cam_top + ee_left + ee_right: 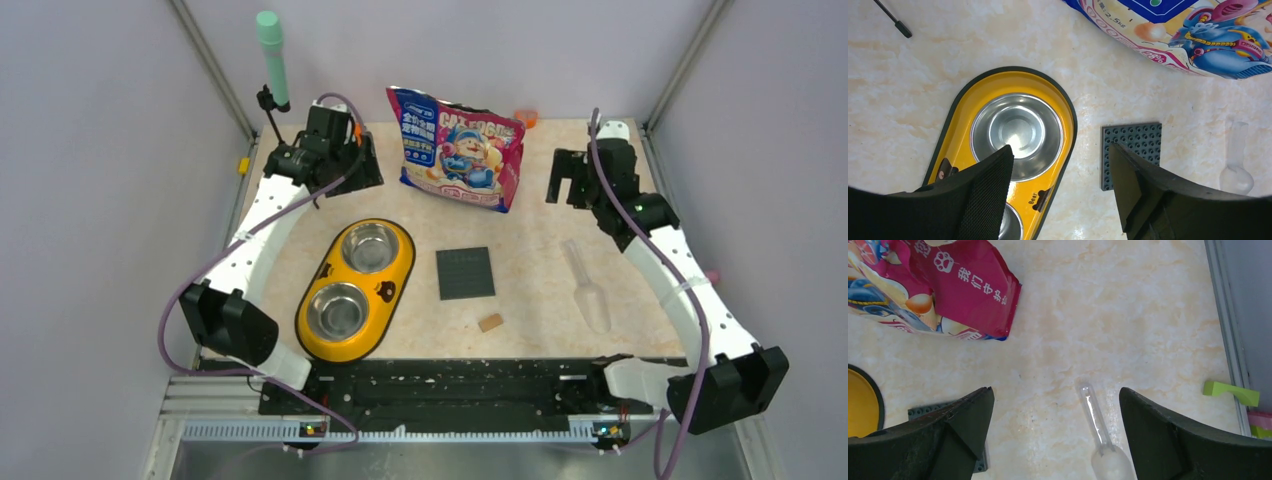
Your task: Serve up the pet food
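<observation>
The pet food itself is hidden; only its glossy blue-pink cartoon-cat bag (458, 148) (1198, 35) (948, 290) stands at the back centre. A yellow double-bowl feeder (398, 262) (955, 135) lies left of centre, and both steel bowls (370, 246) (1018, 132) are empty. A clear plastic scoop (588, 285) (1098, 430) lies flat on the right. My left gripper (355, 168) (1060, 150) hovers open at the back left, above the feeder's far end. The right gripper (566, 190) (1055, 390) hangs open at the back right, high over the scoop's handle, holding nothing.
A dark grey studded plate (465, 273) (1133, 145) lies mid-table, with a small tan block (490, 322) in front of it. A green cylinder (270, 45) stands on a post at the back left. A lime-green piece (1230, 391) lies by the right wall rail.
</observation>
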`<state>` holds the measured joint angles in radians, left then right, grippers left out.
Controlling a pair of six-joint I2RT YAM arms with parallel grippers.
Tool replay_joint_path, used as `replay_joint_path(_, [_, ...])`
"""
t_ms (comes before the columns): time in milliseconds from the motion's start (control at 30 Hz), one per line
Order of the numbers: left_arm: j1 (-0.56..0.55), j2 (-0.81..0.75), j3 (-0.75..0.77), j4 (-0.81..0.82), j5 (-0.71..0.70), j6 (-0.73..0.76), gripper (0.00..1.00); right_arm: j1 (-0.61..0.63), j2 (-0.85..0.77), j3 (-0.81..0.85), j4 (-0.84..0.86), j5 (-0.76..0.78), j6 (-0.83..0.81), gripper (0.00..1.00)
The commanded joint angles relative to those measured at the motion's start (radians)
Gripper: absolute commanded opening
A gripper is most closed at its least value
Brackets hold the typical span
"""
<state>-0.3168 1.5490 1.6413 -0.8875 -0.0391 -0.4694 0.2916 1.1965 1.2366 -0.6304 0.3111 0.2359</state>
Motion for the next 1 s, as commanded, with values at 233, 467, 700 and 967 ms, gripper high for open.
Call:
replay_joint_path(233, [0.005, -0.136, -0.055, 0.169, 0.015, -0.016, 0.76, -0.002, -0.036, 0.129, 0.147, -0.232, -0.15, 0.97])
replay_joint_path(467, [0.042, -0.189, -0.19, 0.312, 0.152, -0.161, 0.87, 0.002, 0.106, 0.344, 0.225, -0.467, -0.212, 0.97])
replay_joint_path(700, [0.044, -0.213, -0.239, 0.338, 0.146, -0.211, 0.94, 0.02, 0.356, 0.627, 0.118, -0.577, -0.358, 0.97])
replay_joint_path(967, [0.044, -0.261, -0.22, 0.227, 0.051, -0.232, 0.97, 0.04, 0.625, 0.84, -0.015, -0.631, -0.481, 0.98])
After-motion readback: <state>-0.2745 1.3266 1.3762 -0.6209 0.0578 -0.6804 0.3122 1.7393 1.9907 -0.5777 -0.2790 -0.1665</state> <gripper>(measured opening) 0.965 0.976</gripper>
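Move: From the right hand, the pet food bag's middle is about 15 cm ahead, 21 cm left and 12 cm below; its nearer upper corner is some 12 cm ahead and 10 cm left, about level in height. The dark studded plate lies 10 cm back and 18 cm left, the clear scoop 14 cm back and 10 cm right, both roughly 24 cm down. From the left hand, the bag's middle is about 14 cm ahead, 20 cm right, 12 cm below. Up in an arc, then left and forward, the right hand swings from open table to above the right end of the bag's open mouth, about 14 cm left and 12 cm forward, rising some 16 cm before starting down. It turns about 40 degrees counter-clockwise, fingers wide open. The left hand bobs up 4 cm and partly back, rolls slightly and opens its fingers wider. ##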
